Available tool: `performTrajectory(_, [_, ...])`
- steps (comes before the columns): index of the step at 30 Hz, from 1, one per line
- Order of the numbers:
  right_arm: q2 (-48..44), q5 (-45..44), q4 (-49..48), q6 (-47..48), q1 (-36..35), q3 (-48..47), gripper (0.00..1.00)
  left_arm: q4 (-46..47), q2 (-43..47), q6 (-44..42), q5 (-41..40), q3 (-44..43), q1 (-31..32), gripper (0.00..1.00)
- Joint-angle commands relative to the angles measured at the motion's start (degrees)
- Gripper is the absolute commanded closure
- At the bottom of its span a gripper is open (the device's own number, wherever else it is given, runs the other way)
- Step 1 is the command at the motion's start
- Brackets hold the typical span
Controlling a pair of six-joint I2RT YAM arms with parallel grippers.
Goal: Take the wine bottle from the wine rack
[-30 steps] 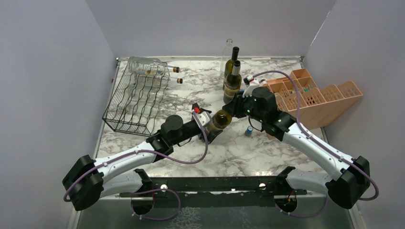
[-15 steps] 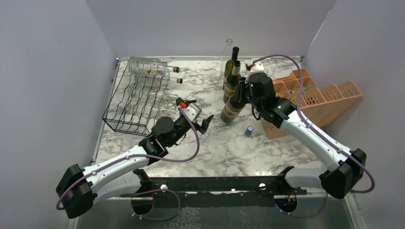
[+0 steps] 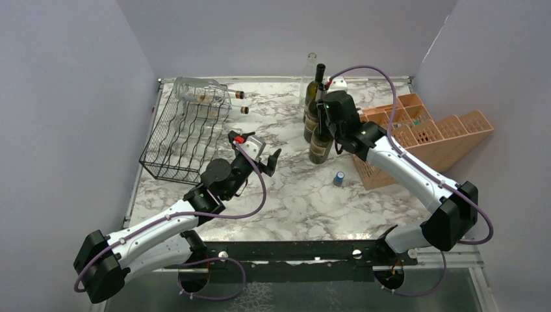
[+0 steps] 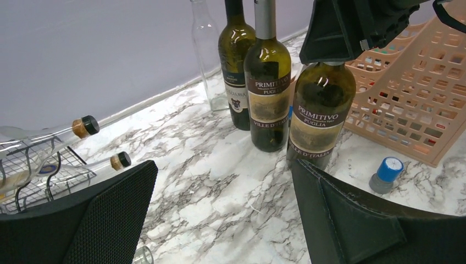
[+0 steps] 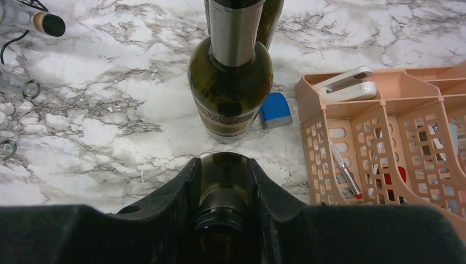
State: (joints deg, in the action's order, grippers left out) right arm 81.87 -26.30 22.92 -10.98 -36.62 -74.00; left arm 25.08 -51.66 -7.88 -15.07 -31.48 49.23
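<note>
My right gripper (image 3: 330, 110) is shut on the neck of a dark green wine bottle (image 3: 320, 146). The bottle is upright on the marble, just in front of two other dark bottles (image 3: 312, 112). From the right wrist, the neck (image 5: 224, 187) sits pinched between both black fingers of the right gripper (image 5: 224, 168). In the left wrist view the same bottle (image 4: 321, 118) shows a PRIMITIVO label, and my finger hides its base. My left gripper (image 3: 260, 156) (image 4: 225, 203) is open and holds nothing, between the bottle and the black wire wine rack (image 3: 185, 136) (image 4: 33, 176). Clear bottles (image 3: 201, 91) lie on the rack.
A tall clear bottle (image 3: 310, 68) stands at the back wall. A salmon plastic crate (image 3: 422, 133) lies right of the bottles, holding pens and a stapler (image 5: 346, 85). A small blue cap (image 3: 339, 177) sits in front of the bottle, and a blue block (image 5: 276, 110) lies beside the crate.
The right arm swung the bottle from tilted at the table's middle to upright beside the standing bottles. The left gripper drew back from the bottle's base toward the rack.
</note>
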Motion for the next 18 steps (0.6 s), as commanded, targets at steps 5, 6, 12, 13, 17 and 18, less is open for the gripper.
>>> performTrajectory(5, [0.05,-2.28,-4.63,0.53,0.32,-0.99,0.67,0.07,1.89,1.11,-0.89,-0.07,-1.12,0.01])
performTrajectory(6, [0.05,-2.26,-4.28,0.59,0.32,-1.14,0.62,0.01,1.91,1.11,-0.84,-0.05,-1.20,0.01])
performTrajectory(12, [-1.04,0.91,-1.70,0.14,0.36,-3.32,0.26,-0.08,2.00,1.07,-0.97,0.03,-1.61,0.01])
performTrajectory(13, [-1.50,1.66,-1.31,-0.03,0.40,-3.87,0.23,-0.11,2.04,1.23,-0.93,0.03,-1.68,0.01])
performTrajectory(17, [-3.98,3.72,0.32,-0.40,0.40,-4.72,0.13,-0.12,2.59,1.64,-0.57,0.20,-1.95,0.01])
performTrajectory(18, [-5.09,4.04,0.83,-0.44,0.34,-4.75,0.12,-0.11,2.80,1.57,-0.68,0.32,-2.12,0.01])
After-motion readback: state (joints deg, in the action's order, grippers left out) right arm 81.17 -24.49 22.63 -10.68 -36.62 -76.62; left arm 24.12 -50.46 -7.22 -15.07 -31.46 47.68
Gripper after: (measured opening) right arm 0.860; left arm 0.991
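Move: The wine bottle stands upright on the table with its neck still in the right hand's fingers, so its middle is straight below that hand, about 9 cm down. From the hand, the silver-necked bottle stands some 9 cm ahead and 2 cm left, the blue eraser about 12 cm ahead and 5 cm right, and the blue-capped vial roughly 11 cm back and 8 cm right. From the left hand the held bottle lies around 11 cm ahead and 22 cm right. The wine bottle is let go: the right hand first keeps still with its grip on the neck, then spreads its fingers from partly closed to nearly wide open. As they part, the hand starts to rise, about 2.5 cm straight up and gathering speed, with a slight drift to the left, its fingers still pointing forward and down. ##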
